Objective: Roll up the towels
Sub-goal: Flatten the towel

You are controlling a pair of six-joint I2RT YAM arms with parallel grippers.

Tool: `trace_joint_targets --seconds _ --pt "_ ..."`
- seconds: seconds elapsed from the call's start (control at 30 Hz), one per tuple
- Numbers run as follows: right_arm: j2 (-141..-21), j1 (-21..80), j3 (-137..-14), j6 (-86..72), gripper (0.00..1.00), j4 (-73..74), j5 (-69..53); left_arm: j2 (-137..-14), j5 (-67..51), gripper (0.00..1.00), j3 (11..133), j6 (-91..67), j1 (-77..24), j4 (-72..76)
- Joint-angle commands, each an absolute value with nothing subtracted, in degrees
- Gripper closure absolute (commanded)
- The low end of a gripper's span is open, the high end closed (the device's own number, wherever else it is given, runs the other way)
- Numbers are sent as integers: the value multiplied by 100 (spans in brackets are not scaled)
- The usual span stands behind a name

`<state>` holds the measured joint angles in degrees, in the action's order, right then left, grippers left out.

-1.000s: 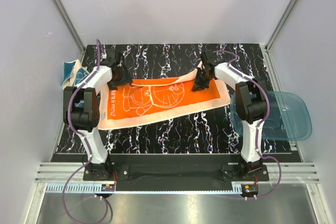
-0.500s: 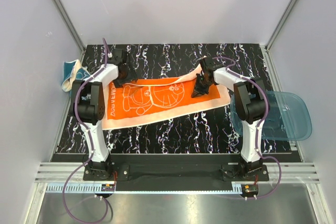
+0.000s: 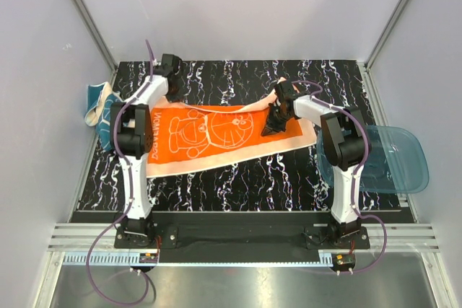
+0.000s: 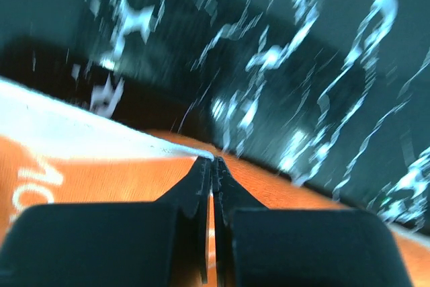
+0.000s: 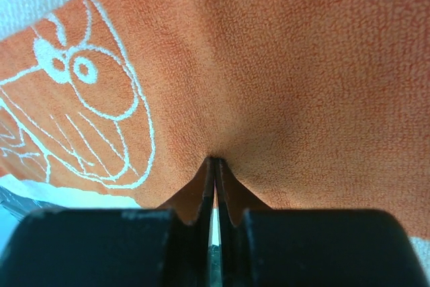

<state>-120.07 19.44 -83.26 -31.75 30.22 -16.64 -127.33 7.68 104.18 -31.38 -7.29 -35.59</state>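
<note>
The orange towel (image 3: 209, 135) with a white cartoon outline lies spread across the black marbled table (image 3: 238, 81). My left gripper (image 3: 175, 97) sits at its far left edge. In the left wrist view the jaws (image 4: 213, 160) are closed together right on the pale hem of the orange towel (image 4: 101, 179). My right gripper (image 3: 271, 129) is shut against the orange towel (image 5: 302, 65) near its far right end, the tips (image 5: 214, 160) pressing on the cloth. The teal towel (image 3: 95, 99) lies bunched at the table's left edge, away from both grippers.
A translucent blue plastic tray (image 3: 390, 160) overhangs the table's right edge beside the right arm. Grey enclosure walls with metal posts close in the table on the left, right and far sides. Dark marbled tabletop (image 4: 322, 65) stretches beyond the towel's far edge.
The left gripper moved toward the far edge of the orange towel and closed from wide open. The towel's left end shifted with it. The right gripper came down shut onto the towel, easing slightly nearer.
</note>
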Motion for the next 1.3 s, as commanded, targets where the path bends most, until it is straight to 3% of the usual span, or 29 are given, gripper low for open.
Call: trace_joint_targets --seconds 0.0,0.13,0.17,0.27,0.33,0.43,0.73,0.83,1.07,1.27 --pt "-12067 1995 -8069 -3032 92 2953 -1679 -13094 836 100 11309 -3155 -607 -3761" --pt "-12015 1995 -7981 -2988 92 2988 -1626 -13666 756 99 12452 -3261 -405 -4147" --pt "-11997 1995 -7989 -2962 92 3014 -1626 -13780 730 94 12907 -3261 -326 -4209" --pt "-11945 2004 -8094 -2936 92 3120 -1617 -14036 537 38 13245 -3252 -176 -4359" --pt "-11909 1995 -8261 -2927 93 3234 -1626 -13870 457 12 13123 -3217 -106 -4368" --pt "-11830 1995 -8577 -2900 92 3409 -1661 -13168 431 1 12342 -3086 -105 -4124" --pt "-12058 1995 -10431 -2585 90 4428 -1468 -10303 729 1 9495 -2988 -114 -4016" --pt "-12015 1978 -10661 -2558 84 4728 -1179 -9398 1036 1 8285 -3058 -106 -4025" --pt "-10602 1986 -8767 -3031 78 4193 -739 -7939 36 3 5744 -3410 825 -3525" --pt "-9230 1995 -7429 -3103 61 3885 -730 -7331 -211 5 4870 -3533 1362 -3340"
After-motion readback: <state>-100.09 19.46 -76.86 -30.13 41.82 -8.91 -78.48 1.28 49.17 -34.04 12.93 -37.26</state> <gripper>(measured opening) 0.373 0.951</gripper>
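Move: My left hand has the orange towel's far edge pinched near its left end, with the table's far edge about 17 cm ahead. The towel's near-left corner, hidden under my forearm, is some 32 cm back, 14 cm left and 4 cm below; the blue towel is roughly 27 cm left and 7 cm back. My right fingertips touch the orange towel: its near edge is about 9 cm straight back, its near-right corner 5 cm back and 20 cm right. While my right fingertips hold the orange towel down, my left hand draws the far edge about 7 cm forward, lets go, swings left, then arcs high and back over the towel some 30 cm, down towards its near-left corner with fingers wide. My right hand then comes free, rising forward, then swings back and rightward to above the near border, fingers partly opening. ##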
